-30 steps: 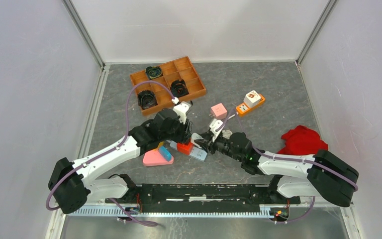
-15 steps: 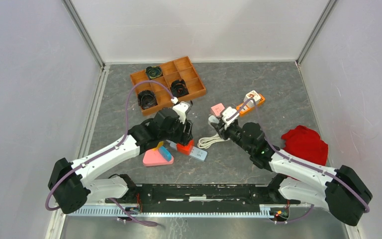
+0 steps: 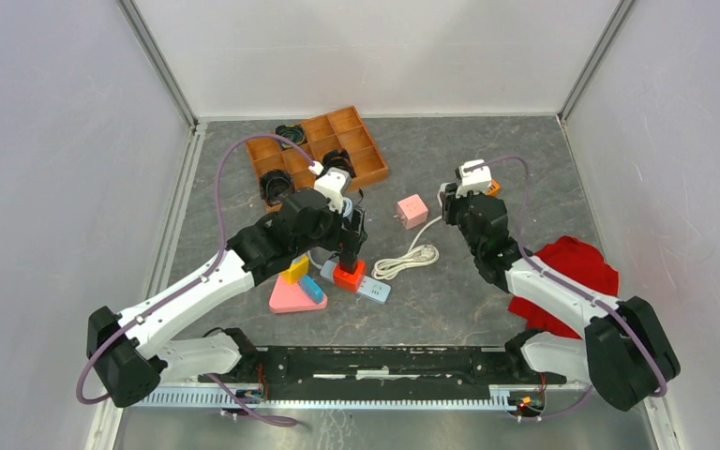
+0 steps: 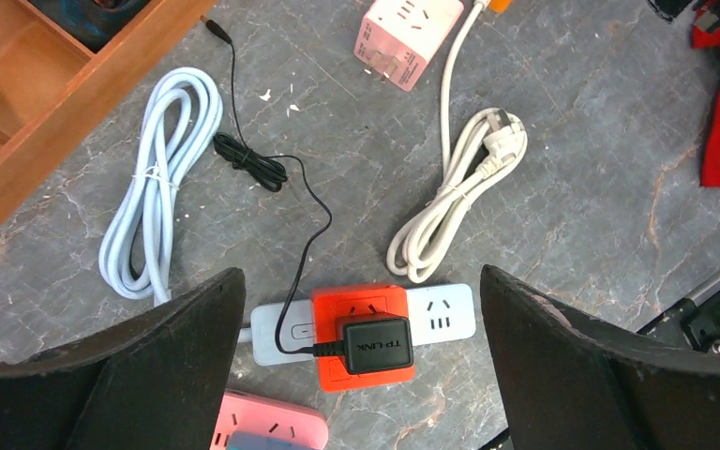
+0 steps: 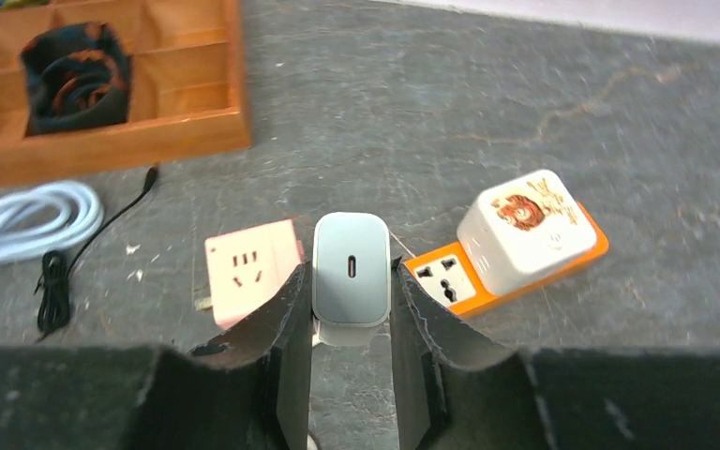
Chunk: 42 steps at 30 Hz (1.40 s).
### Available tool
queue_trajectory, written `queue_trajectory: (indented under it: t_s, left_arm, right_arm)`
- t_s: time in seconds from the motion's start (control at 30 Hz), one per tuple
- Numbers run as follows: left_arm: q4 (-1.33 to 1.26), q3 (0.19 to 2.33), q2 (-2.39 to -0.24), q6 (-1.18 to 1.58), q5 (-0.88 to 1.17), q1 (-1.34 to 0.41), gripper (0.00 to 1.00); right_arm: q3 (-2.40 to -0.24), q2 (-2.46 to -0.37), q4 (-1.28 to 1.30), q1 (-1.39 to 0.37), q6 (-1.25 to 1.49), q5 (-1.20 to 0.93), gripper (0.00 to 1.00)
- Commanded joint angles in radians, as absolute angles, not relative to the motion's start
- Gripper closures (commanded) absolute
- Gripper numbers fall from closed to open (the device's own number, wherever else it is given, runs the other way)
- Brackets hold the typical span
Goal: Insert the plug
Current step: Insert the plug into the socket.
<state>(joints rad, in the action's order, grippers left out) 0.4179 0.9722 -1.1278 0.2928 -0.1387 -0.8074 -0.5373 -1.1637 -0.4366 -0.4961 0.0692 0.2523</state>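
Note:
A black plug sits seated in an orange adapter on a pale grey power strip, its thin black cable trailing away. My left gripper hangs open just above it, with its fingers wide on either side and touching nothing. From above, the left gripper stands over the orange adapter. My right gripper is shut on a white and grey charger plug, held in the air between a pink cube socket and an orange socket strip. Seen from the top, the right gripper is at the back right.
A white cube adapter is plugged into the orange strip. A coiled white cord lies mid-table and a pale blue cable lies by the wooden tray. A red cloth lies right. A pink strip lies front left.
My left gripper has opened, let go of the black plug and risen. My right arm has carried the charger plug back and to the right, toward the orange strip.

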Motion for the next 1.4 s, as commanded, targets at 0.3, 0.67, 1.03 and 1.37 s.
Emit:
queue_trajectory:
  t_s: [0.3,0.67,1.03,1.37]
  left_arm:
    - [0.39,0.947,-1.024,0.265,-0.213,-0.81,0.0]
    - [0.391,0.855,-0.879,0.21,-0.365,-0.81,0.0]
    - [0.383,0.827,-0.872,0.189,-0.378,-0.81,0.0]
    - [0.378,0.824,-0.87,0.189,-0.381,-0.81,0.0]
  right_arm:
    - [-0.744,-1.368,-0.285,-0.494,0.528,0.757,1.0]
    - [-0.906,-1.582,-0.13,-0.514,0.723,1.003,1.0]
    - [-0.966,-1.709,-0.091,-0.548,0.79,1.105,1.0]
    - [-1.004,-1.784,-0.077,-0.548,0.815,1.159,1.0]
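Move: The free socket at the cord end of the orange strip lies roughly 6 cm ahead, 4 cm to the right and 13 cm below the right hand, which already holds the grey-white plug. The white tiger cube stands beside that socket, some 3 cm farther out and 4 cm more to the right. The pink cube is about 5 cm ahead and 6 cm left of the right hand. From the left hand the socket is about 15 cm ahead and 22 cm right. The grey-white plug, still gripped, is brought over the orange strip: the right hand swings it forward and right about 6 cm each way while turning some 50 degrees clockwise into line with the strip, sinking 8 cm in all and, late on, almost straight down towards the free socket. The left hand, empty and wide open, backs off about 6 cm left from above the black adapter. ##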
